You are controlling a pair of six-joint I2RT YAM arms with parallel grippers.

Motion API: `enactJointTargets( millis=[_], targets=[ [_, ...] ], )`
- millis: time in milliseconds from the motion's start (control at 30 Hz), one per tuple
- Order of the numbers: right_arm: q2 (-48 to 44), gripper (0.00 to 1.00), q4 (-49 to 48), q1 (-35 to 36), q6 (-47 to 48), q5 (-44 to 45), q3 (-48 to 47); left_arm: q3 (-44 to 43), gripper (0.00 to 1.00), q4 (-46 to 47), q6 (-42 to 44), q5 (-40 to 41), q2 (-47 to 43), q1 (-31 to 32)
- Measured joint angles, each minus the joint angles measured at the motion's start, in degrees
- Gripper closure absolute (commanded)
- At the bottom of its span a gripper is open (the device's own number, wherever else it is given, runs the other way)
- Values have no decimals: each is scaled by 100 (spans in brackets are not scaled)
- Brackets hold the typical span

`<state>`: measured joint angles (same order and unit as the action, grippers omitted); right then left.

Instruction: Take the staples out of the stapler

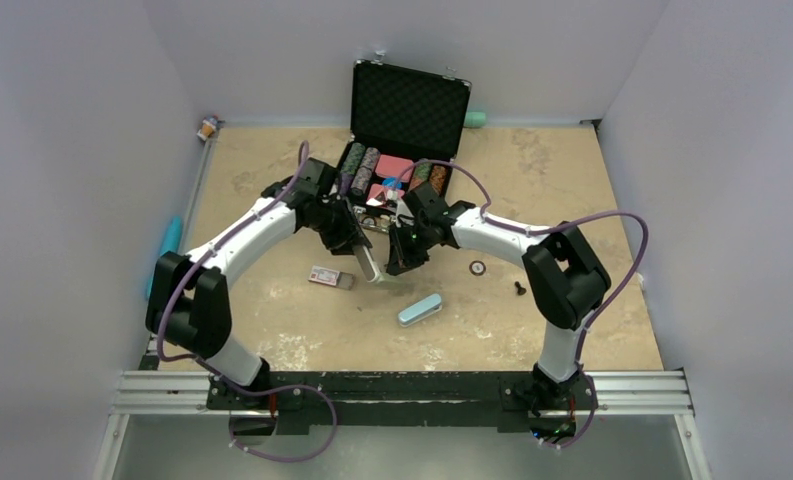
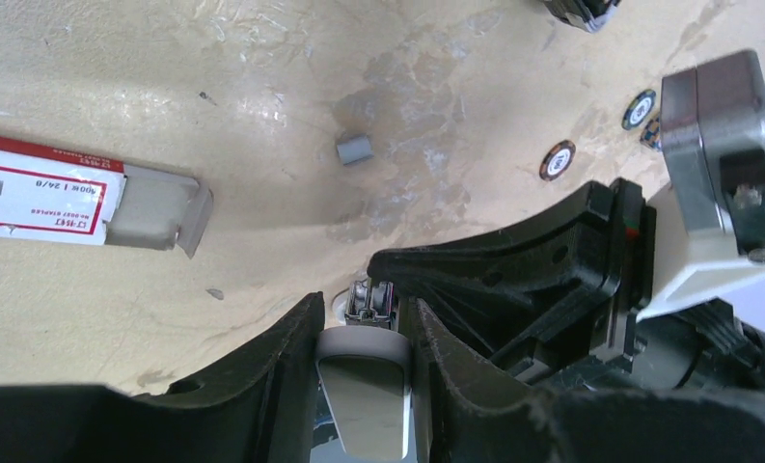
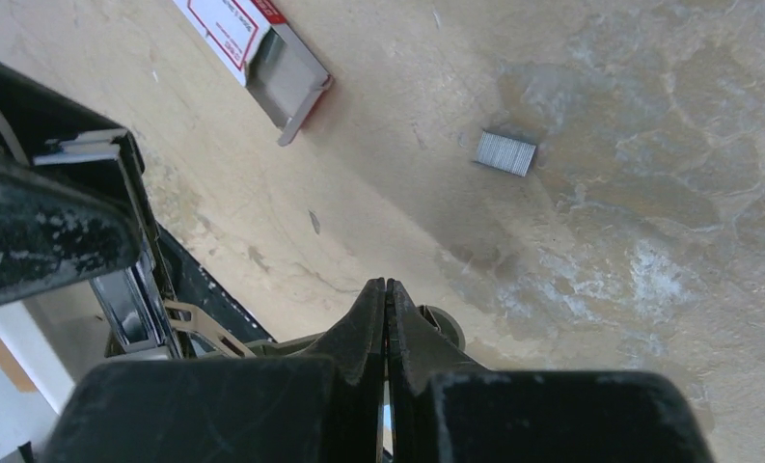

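Observation:
My left gripper is shut on the stapler, a white-grey body held off the table, with its metal magazine end poking past the fingertips. In the top view the stapler hangs between both grippers. My right gripper is shut, its fingertips pressed together right beside the stapler's end; an olive-grey stapler part lies just behind them. I cannot tell whether anything thin is pinched there. A short silvery strip of staples lies loose on the table, and it also shows in the left wrist view.
A red-and-white staple box with its tray pulled out lies left of the grippers. An open black poker-chip case stands behind them. A light blue tin, a loose chip and a small dark piece lie to the right.

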<state>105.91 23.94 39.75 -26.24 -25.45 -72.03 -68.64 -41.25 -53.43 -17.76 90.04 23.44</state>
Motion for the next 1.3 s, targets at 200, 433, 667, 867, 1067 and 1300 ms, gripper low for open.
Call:
enactJointTargets(
  millis=[200, 433, 667, 867, 1067, 1300],
  targets=[
    [-2, 100, 0, 0, 39, -22, 92, -39, 100, -13, 2, 63, 201, 0],
    [-2, 100, 2, -2, 42, -68, 90, -48, 100, -33, 4, 177, 339, 0],
    [-33, 100, 4, -2, 39, -107, 90, -46, 100, -26, -2, 168, 302, 0],
    [-221, 96, 31, 0, 42, -116, 90, -33, 100, -7, -7, 144, 127, 0],
    [-603, 1, 476, -55, 278, 87, -72, 254, 100, 50, 7, -22, -352, 0],
    [-1342, 1, 1038, -533, 409, 136, -673, 468, 100, 164, 66, -223, -1316, -7]
  ],
)
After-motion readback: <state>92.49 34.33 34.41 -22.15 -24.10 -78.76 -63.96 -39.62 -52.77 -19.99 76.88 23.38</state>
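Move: The open stapler, still held by its base in the left fingers, has its middle some 4 cm below and 3 cm right of the left hand, about 1 cm back. From the shut right fingertips it is about 4 cm to the left, 1 cm forward and 2 cm up. A strip of staples lies about 5 cm below the right hand, 2 cm ahead and 1 cm left; the staple box is 12 cm to its left, level with it, and the blue stapler 8 cm back and 6 cm right. The right hand's shut fingertips stay against the wide-open stapler lid, almost still, while the left hand keeps its grip on the base and lowers it about 2 cm. Then the right hand comes free, opening wide as it climbs some 11 cm, drifting right and forward; the left hand rises about 7 cm, easing back and tilting some 10 degrees. ##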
